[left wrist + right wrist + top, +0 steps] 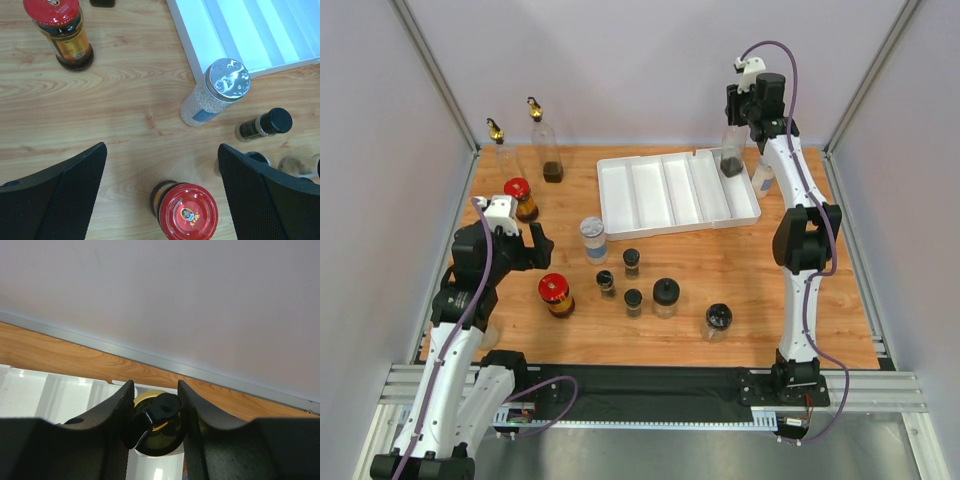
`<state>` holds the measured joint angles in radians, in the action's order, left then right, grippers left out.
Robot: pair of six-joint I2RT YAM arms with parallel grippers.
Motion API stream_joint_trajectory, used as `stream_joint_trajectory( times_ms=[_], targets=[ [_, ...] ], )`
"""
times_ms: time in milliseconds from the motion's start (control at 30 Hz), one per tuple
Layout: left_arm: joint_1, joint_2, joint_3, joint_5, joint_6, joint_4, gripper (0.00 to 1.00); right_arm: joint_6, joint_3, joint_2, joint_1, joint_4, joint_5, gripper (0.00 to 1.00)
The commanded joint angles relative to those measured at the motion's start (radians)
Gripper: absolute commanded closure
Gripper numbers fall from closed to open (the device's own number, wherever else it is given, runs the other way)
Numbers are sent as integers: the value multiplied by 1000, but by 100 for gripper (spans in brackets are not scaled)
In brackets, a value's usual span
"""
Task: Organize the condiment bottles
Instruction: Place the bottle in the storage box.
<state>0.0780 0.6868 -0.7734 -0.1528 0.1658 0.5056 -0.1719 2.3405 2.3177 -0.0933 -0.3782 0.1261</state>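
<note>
My right gripper (735, 128) (155, 390) is shut on the neck of a tall clear bottle (731, 158) with dark liquid at its bottom. The bottle stands in the right end of the white tray (650, 190), and its black-and-gold spout (159, 416) sits between the fingers. My left gripper (525, 247) (162, 152) stands open above the table, with a red-capped amber jar (189, 214) (556, 293) below it between the fingers, untouched. Another red-capped jar (520, 197) (60, 30) stands further back. A grey-lidded jar (593, 238) (220, 87) stands beside the tray's near left corner.
Two gold-spouted bottles (501, 146) (548, 142) stand at the back left. Several black-lidded jars (632, 262) (666, 297) (718, 321) cluster in front of the tray. Another clear jar (763, 178) stands right of the tray, beside the right arm. Walls enclose the table.
</note>
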Motion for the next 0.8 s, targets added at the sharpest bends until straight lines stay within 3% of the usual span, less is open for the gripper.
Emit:
stream_joint_trajectory(
  times_ms=[0, 267, 367, 400, 767],
  targets=[
    [3, -1, -10, -11, -22, -19, 0, 28, 56, -9, -5, 99, -32, 100],
    [3, -3, -12, -16, -22, -21, 0, 51, 20, -24, 4, 76, -43, 72],
    [3, -3, -10, -17, -23, -21, 0, 54, 5, -41, 9, 67, -43, 59],
    [3, -3, -10, -17, -23, -22, 0, 54, 0, -46, 10, 67, -48, 48],
    [2, -10, -10, -28, -23, -22, 0, 46, -113, -142, 17, 74, -37, 24]
  ],
)
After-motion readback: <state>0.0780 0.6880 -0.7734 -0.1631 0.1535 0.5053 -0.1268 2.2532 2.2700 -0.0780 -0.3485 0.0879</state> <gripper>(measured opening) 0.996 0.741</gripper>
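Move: The end compartment of the storage box, where the held bottle's base now sits, centres about 6 cm back and 2 cm right of the right hand, some 21 cm below. The bottle hangs down from these fingers, its middle roughly 11 cm below and 1 cm right. The silver-lidded jar is 11 cm right and 5 cm back, about 17 cm lower. From the left hand, that compartment lies about 34 cm ahead, 52 cm right and 19 cm below. The bottle's gold pump top, at first still pinched, is eased to the right as the right hand drifts about 1.5 cm that way towards the silver-lidded jar, turning some 5 degrees clockwise. Halfway through, the fingers start to spread, going from partly open to about three-quarters open around the top, and the hand draws back slightly at the end. ##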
